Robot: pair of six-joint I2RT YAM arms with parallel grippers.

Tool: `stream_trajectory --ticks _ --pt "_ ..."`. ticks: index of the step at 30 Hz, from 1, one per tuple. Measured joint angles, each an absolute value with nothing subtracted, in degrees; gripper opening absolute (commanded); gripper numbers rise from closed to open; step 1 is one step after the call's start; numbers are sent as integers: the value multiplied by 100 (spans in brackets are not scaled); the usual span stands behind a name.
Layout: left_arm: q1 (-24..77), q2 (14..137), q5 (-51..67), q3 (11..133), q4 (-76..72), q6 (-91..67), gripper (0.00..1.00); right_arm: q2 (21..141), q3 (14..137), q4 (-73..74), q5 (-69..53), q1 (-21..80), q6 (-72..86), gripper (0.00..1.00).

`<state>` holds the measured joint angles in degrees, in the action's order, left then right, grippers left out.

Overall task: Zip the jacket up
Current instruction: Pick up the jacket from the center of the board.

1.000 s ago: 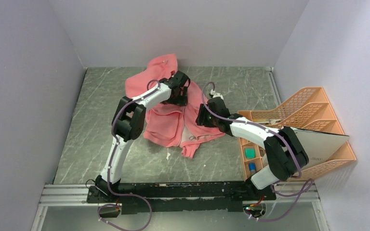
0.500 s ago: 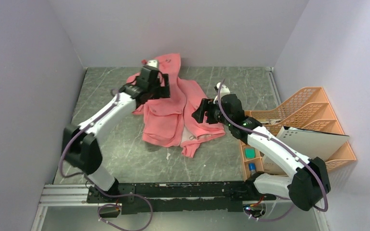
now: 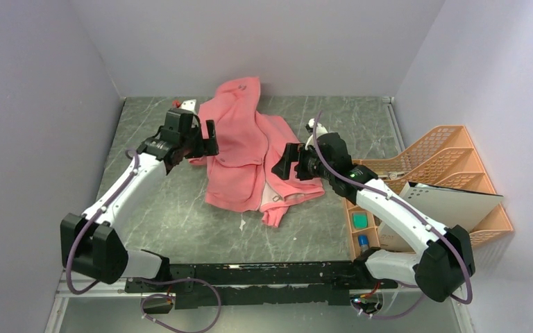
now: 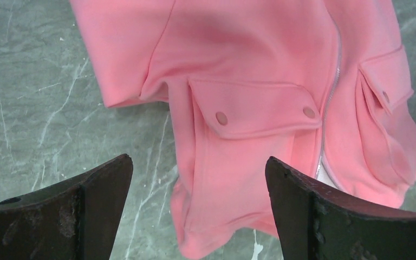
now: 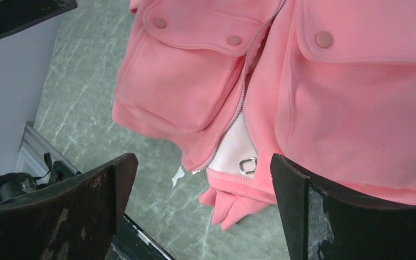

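Observation:
The salmon-pink jacket (image 3: 243, 152) lies crumpled in the middle of the table, collar toward the back wall. Its front is partly open near the bottom hem. In the right wrist view the zipper (image 5: 238, 103) splits low down, and a metal ring pull (image 5: 247, 165) lies on the pale lining. My left gripper (image 3: 205, 139) hovers open at the jacket's left edge, over a flap pocket (image 4: 254, 108). My right gripper (image 3: 281, 163) hovers open at the jacket's right side, above the hem (image 5: 203, 160). Neither holds anything.
An orange tiered rack (image 3: 444, 159) stands at the right with a white folder (image 3: 458, 208) and small bins (image 3: 359, 220). A small red and white part sits on my left gripper. A white scrap (image 3: 241, 223) lies below the hem. Walls enclose three sides.
My left arm has swung from above the jacket's middle out to its left edge. My right gripper has opened wider and stayed near the right side. The jacket's top lies flatter.

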<state>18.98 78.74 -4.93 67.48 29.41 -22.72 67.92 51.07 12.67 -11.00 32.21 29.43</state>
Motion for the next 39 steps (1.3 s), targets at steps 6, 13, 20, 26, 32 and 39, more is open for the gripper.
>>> stream_trajectory --ticks 6,13,20,26,32,39 --pt "1850 7179 -49 6257 2799 -2206 97 6768 5017 1247 -1223 3173 3253 100" --pt "1798 7175 272 6130 2744 -2311 96 6855 4939 1345 -1297 3020 3612 100" --pt "1747 7249 298 5961 2742 -2377 97 6932 4899 1247 -1345 3144 3883 87" --pt "1793 7028 545 5382 2421 -2482 95 7461 4910 891 -952 4259 4097 59" --pt "2102 6595 598 4875 2340 -2569 95 8193 4910 663 -631 4541 4311 47" --pt "2200 6357 639 4801 2292 -2578 95 8493 4897 244 -303 4539 4508 44"
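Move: The lower end of the open zip, at the hem of the jacket's left front, lies about 6 cm left of the right hand, 3 cm back and some 17 cm below. At that same depth, the zip pull is about 1 cm to the hand's left and level fore-and-aft, and the ribbed cuff 7 cm back, 2 cm left. From the left hand, the zip's lower end is roughly 11 cm back, 16 cm right and 17 cm below. Right hand sinks about 9 cm and goes left towards the zip's lower end, half-closing; open left draws back 8 cm. ##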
